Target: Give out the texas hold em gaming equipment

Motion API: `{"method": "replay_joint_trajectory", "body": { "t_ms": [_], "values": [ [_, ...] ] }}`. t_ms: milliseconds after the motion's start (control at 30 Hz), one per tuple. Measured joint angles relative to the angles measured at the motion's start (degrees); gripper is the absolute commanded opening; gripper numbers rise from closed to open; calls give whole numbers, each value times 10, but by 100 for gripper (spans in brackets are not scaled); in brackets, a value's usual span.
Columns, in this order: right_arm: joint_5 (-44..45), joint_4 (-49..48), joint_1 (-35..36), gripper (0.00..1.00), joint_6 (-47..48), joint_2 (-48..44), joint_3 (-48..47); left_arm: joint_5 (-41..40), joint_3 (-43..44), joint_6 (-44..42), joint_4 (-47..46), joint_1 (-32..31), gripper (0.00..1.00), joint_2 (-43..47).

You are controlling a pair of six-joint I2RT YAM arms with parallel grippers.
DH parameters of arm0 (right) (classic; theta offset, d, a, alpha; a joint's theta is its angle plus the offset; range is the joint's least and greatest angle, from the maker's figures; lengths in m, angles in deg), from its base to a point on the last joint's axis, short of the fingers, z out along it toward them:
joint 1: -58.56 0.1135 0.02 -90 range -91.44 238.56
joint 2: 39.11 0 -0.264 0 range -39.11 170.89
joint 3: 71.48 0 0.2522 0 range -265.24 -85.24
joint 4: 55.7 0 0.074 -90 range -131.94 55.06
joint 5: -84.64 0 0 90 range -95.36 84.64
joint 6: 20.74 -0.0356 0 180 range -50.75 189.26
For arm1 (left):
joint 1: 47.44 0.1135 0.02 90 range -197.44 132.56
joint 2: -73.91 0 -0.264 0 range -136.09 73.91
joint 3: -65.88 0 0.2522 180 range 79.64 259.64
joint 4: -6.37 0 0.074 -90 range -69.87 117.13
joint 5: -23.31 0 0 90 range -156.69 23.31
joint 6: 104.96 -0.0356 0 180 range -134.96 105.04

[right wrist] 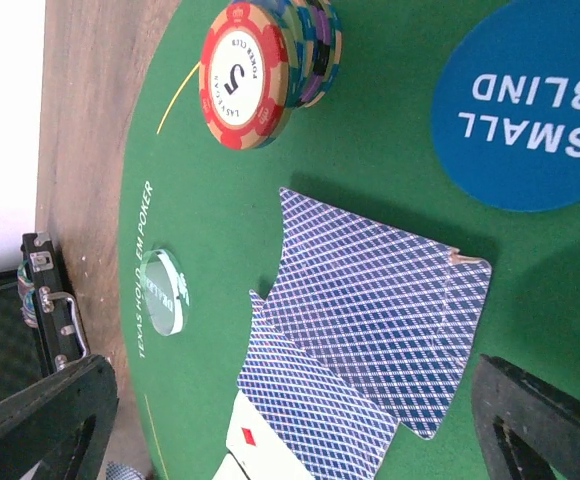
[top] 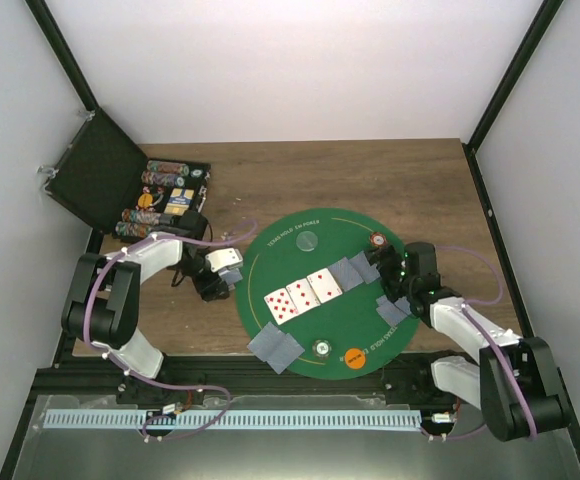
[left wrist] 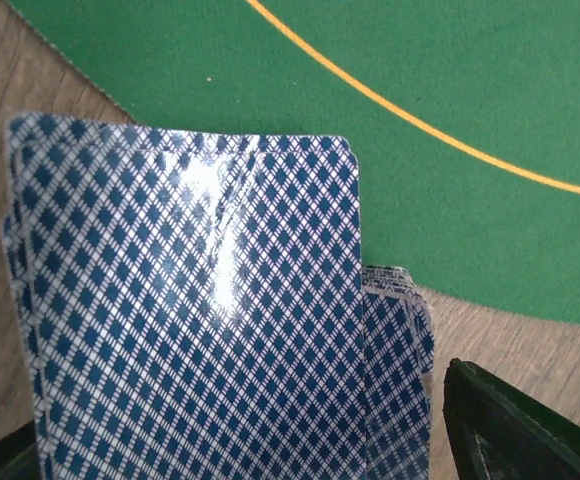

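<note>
A round green poker mat point(top: 320, 225) carries three face-up cards point(top: 305, 292) with red pips in its middle. Face-down blue-backed cards lie at its near left point(top: 275, 347) and right point(top: 392, 312). My left gripper point(top: 220, 275) is off the mat's left edge. In its wrist view a blue-backed deck point(left wrist: 190, 300) fills the space between the fingers point(left wrist: 510, 430), with a gap on the right side. My right gripper point(right wrist: 290, 440) stands wide open over two overlapping face-down cards point(right wrist: 370, 320). Nearby are a chip stack point(right wrist: 265, 65), a blue small-blind token point(right wrist: 530, 100) and a clear token point(right wrist: 162, 292).
An open black case point(top: 100, 180) with rows of chips point(top: 165, 195) stands at the back left on the wooden table. An orange token point(top: 354, 356) and a pale token point(top: 321, 347) sit at the mat's near edge. White walls enclose the table.
</note>
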Motion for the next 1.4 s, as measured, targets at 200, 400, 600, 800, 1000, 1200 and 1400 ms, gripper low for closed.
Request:
{"method": "replay_joint_trajectory", "body": {
  "t_ms": [200, 400, 600, 800, 1000, 1200, 1400],
  "values": [
    [4, 23, 0, 100, 4, -19, 0, -3, -2, -1, -8, 0, 99, 5],
    [13, 42, 0, 100, 21, -43, -1, 1, -4, -2, 15, 0, 99, 18],
    [40, 101, 0, 100, 107, -68, -57, 21, -2, -5, 66, 0, 99, 76],
    [64, 122, -1, 100, 236, -96, -145, 49, 40, -9, 125, 0, 99, 113],
    [65, 107, -28, 100, 364, -86, -228, 72, 113, 39, 130, 2, 99, 140],
    [33, 10, -167, 100, 442, -61, -235, 5, 146, 181, -29, 42, 100, 157],
    [24, -157, -245, 100, 503, -37, -123, -121, 20, 349, -332, 149, 100, 171]
  ]
}}
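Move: Right at the left fingertips lies the card deck, some 2 cm ahead and 2 cm to the right; the open chip case stands about 25 cm ahead and 13 cm left, the nearest face-up card 19 cm right and 4 cm back. From the right hand, the face-down card it has just left lies roughly 4 cm ahead, 5 cm left and 5 cm below; a second face-down card is 11 cm left and 1 ahead, a chip stack 11 cm ahead and 2 left. Opening its fingers fully around the deck, the left hand backs off slightly and rises about 18 cm, then sweeps forward and left towards the chip case, wrist tipping up and swinging counter-clockwise. The right hand, fingers kept open, climbs over 20 cm off the face-down cards, swings about 15 cm right and somewhat forward, tips its fingers up and rolls right side up, then sinks a little. ##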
